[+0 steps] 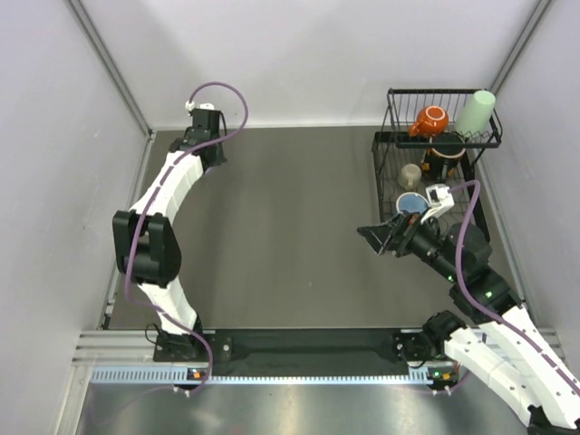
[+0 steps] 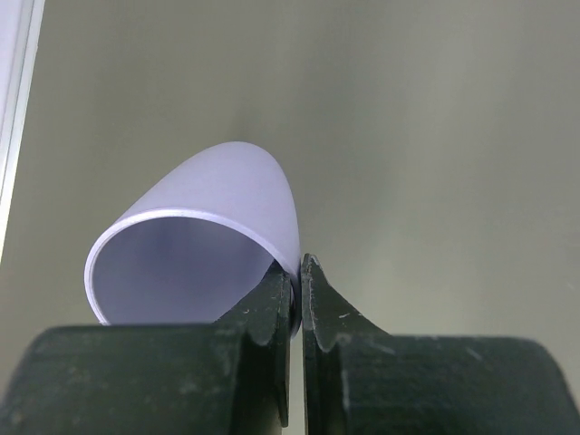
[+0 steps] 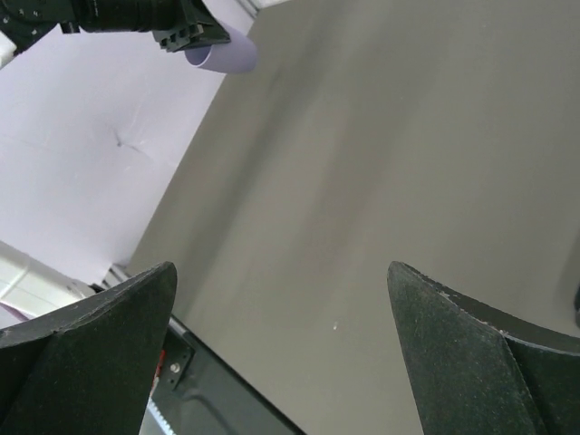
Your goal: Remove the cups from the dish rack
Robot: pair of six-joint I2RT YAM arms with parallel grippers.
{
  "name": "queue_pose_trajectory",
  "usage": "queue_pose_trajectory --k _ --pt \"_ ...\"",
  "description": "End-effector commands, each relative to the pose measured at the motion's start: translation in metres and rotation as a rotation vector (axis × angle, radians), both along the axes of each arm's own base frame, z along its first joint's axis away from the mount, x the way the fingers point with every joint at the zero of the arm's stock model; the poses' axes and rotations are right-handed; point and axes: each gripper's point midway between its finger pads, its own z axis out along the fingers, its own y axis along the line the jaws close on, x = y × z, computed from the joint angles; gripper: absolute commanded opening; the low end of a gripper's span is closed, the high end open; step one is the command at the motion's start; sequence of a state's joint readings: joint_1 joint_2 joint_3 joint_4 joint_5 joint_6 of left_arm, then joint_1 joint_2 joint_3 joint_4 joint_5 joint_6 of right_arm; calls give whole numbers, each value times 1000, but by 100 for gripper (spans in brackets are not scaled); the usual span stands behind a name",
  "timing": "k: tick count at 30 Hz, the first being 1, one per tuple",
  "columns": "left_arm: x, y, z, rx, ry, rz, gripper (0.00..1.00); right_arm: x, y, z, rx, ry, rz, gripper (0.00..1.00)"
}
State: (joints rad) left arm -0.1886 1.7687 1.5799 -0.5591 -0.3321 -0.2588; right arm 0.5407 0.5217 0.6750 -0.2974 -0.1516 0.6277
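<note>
My left gripper (image 2: 299, 272) is shut on the rim of the lavender tumbler (image 2: 217, 208), one finger inside and one outside, at the table's far left corner (image 1: 203, 122). The tumbler also shows in the right wrist view (image 3: 222, 56); in the top view the wrist hides it. The black wire dish rack (image 1: 391, 163) stands at the far right. It holds the orange mug (image 1: 431, 118), pale green tumbler (image 1: 476, 112), black floral mug (image 1: 444, 159), beige mug (image 1: 410, 174) and blue mug (image 1: 412, 203). My right gripper (image 1: 381, 237) (image 3: 281, 267) is open and empty, just left of the rack's front.
Grey walls close in the table on the left, back and right. The grey table top (image 1: 290, 227) lies between the arms. A black base rail (image 1: 308, 344) runs along the near edge.
</note>
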Motion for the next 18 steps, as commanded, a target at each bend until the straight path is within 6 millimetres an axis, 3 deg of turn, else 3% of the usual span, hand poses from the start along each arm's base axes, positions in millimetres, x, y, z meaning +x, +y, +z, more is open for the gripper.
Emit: queue_pose_trajectory --k 1,6,9,15,18 --pt "26 11 7 -23 -41 -2 0 1 -7 6 -54 -39 -22 100" --pt "44 29 -24 -68 -14 26 0 1 -3 8 -95 -47 14 100" --pt "53 34 -45 -83 29 27 0 6 -12 -1 -132 -46 -38 100" --pt "59 30 -57 -80 54 -16 0 11 -20 -12 -193 -43 -67 100" --pt "61 30 -64 -76 70 -26 6 10 -25 -22 -238 -30 -79 100"
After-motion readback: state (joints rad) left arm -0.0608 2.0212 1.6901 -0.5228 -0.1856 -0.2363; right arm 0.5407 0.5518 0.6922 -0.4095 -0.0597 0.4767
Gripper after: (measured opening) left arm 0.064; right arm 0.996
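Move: The left hand, shut on the rim of the purple cup, is over the far-left corner of the table. The bare spot the cup is going to lies about 3 cm ahead, 5 cm left and 17 cm below, with the far wall roughly 18 cm straight ahead and the left wall some 22 cm to the left, level with the hand. From the open, empty right hand, the blue cup in the rack is around 15 cm ahead, 13 cm right and 21 cm below, and the small white cup stands about 9 cm beyond the blue cup. The left hand keeps its pinch on the purple cup's rim and lowers it about 8 cm towards the bare table, easing some 4 cm forward and 3 cm left on the way, its fingers tipping a little further down before the descent stops. Meanwhile the right hand, still wide open, sinks about 3 cm and drifts 2 cm right towards the blue cup, rolling some 10 degrees so that its left side drops. ##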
